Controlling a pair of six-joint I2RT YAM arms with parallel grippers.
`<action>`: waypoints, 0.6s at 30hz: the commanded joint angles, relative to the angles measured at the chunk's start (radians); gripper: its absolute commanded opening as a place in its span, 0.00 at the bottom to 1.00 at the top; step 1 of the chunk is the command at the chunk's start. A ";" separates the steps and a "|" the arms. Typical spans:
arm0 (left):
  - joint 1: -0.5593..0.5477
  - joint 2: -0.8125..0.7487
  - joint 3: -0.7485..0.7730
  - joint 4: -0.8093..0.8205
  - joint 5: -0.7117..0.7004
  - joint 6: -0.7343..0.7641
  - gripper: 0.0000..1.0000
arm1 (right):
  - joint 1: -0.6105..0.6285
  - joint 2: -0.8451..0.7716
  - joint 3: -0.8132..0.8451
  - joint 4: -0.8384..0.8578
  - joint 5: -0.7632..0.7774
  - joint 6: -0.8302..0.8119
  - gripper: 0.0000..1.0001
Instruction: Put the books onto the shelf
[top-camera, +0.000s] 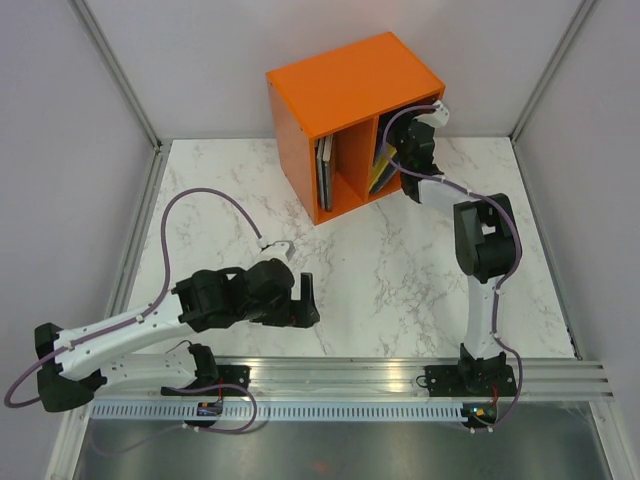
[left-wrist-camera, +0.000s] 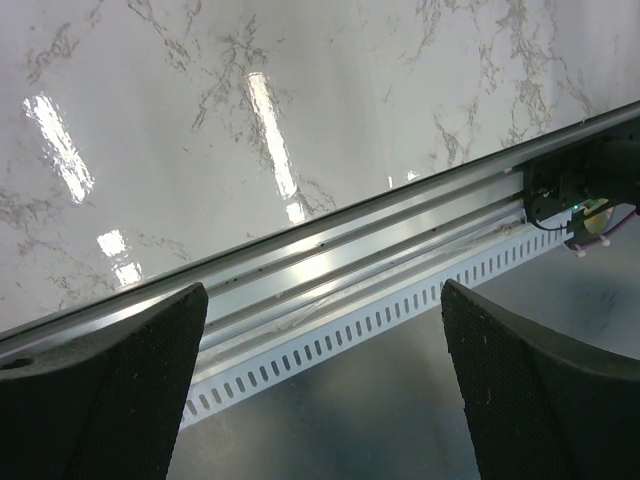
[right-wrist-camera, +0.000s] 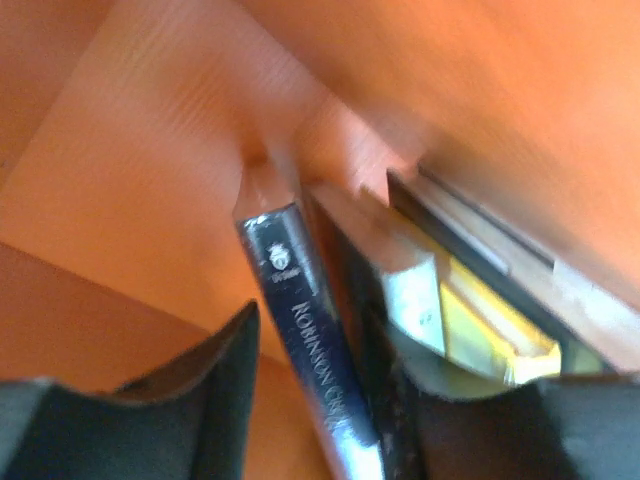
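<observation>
The orange shelf (top-camera: 350, 85) stands at the back of the marble table, its two compartments facing me. Several books (top-camera: 324, 170) stand upright in the left compartment. My right gripper (top-camera: 403, 160) reaches into the right compartment, where more books (top-camera: 380, 170) lean. In the right wrist view a dark navy book (right-wrist-camera: 300, 300) stands spine-out between my right gripper's (right-wrist-camera: 335, 390) jaws, with orange showing between it and the left finger (right-wrist-camera: 215, 400). A yellow book (right-wrist-camera: 480, 325) leans among the other books beside it. My left gripper (top-camera: 305, 298) (left-wrist-camera: 325, 290) hovers open and empty near the table's front.
An aluminium rail (top-camera: 400, 375) (left-wrist-camera: 350, 250) with a slotted white strip runs along the near edge and carries both arm bases. Grey walls enclose the table on the left, back and right. A purple cable (top-camera: 200, 195) loops over the left side.
</observation>
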 joint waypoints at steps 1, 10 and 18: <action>0.008 0.053 0.057 0.009 -0.045 0.007 1.00 | -0.007 -0.029 0.021 -0.277 -0.146 -0.049 0.54; 0.031 0.120 0.108 0.041 -0.061 0.043 1.00 | -0.010 -0.262 -0.224 -0.303 -0.242 -0.080 0.98; 0.137 0.201 0.118 0.137 -0.045 0.137 1.00 | -0.016 -0.659 -0.459 -0.504 -0.250 -0.116 0.98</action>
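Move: The dark blue Robinson Crusoe book stands in the right compartment, its spine between the right hand's half-open fingers; its middle lies about 6 cm farther in, 2 cm left and 7 cm below. The yellow book is some 5 cm in and 3 cm to the hand's right, 7 cm down; the divider is about 9 cm left, level ahead, 7 cm down. From the left hand, the blue book is roughly 55 cm ahead and 20 cm right, about level. The blue book is left in the compartment as the right fingers, already partly apart around its spine, spread to wide open and the hand backs straight out towards the base, about 14 cm, sinking some 4 cm. As it withdraws, the hand tips its fingers down nearly 20 degrees and swings them a little counter-clockwise. The empty left hand, fingers still wide, eases about 5 cm forward over bare table. ##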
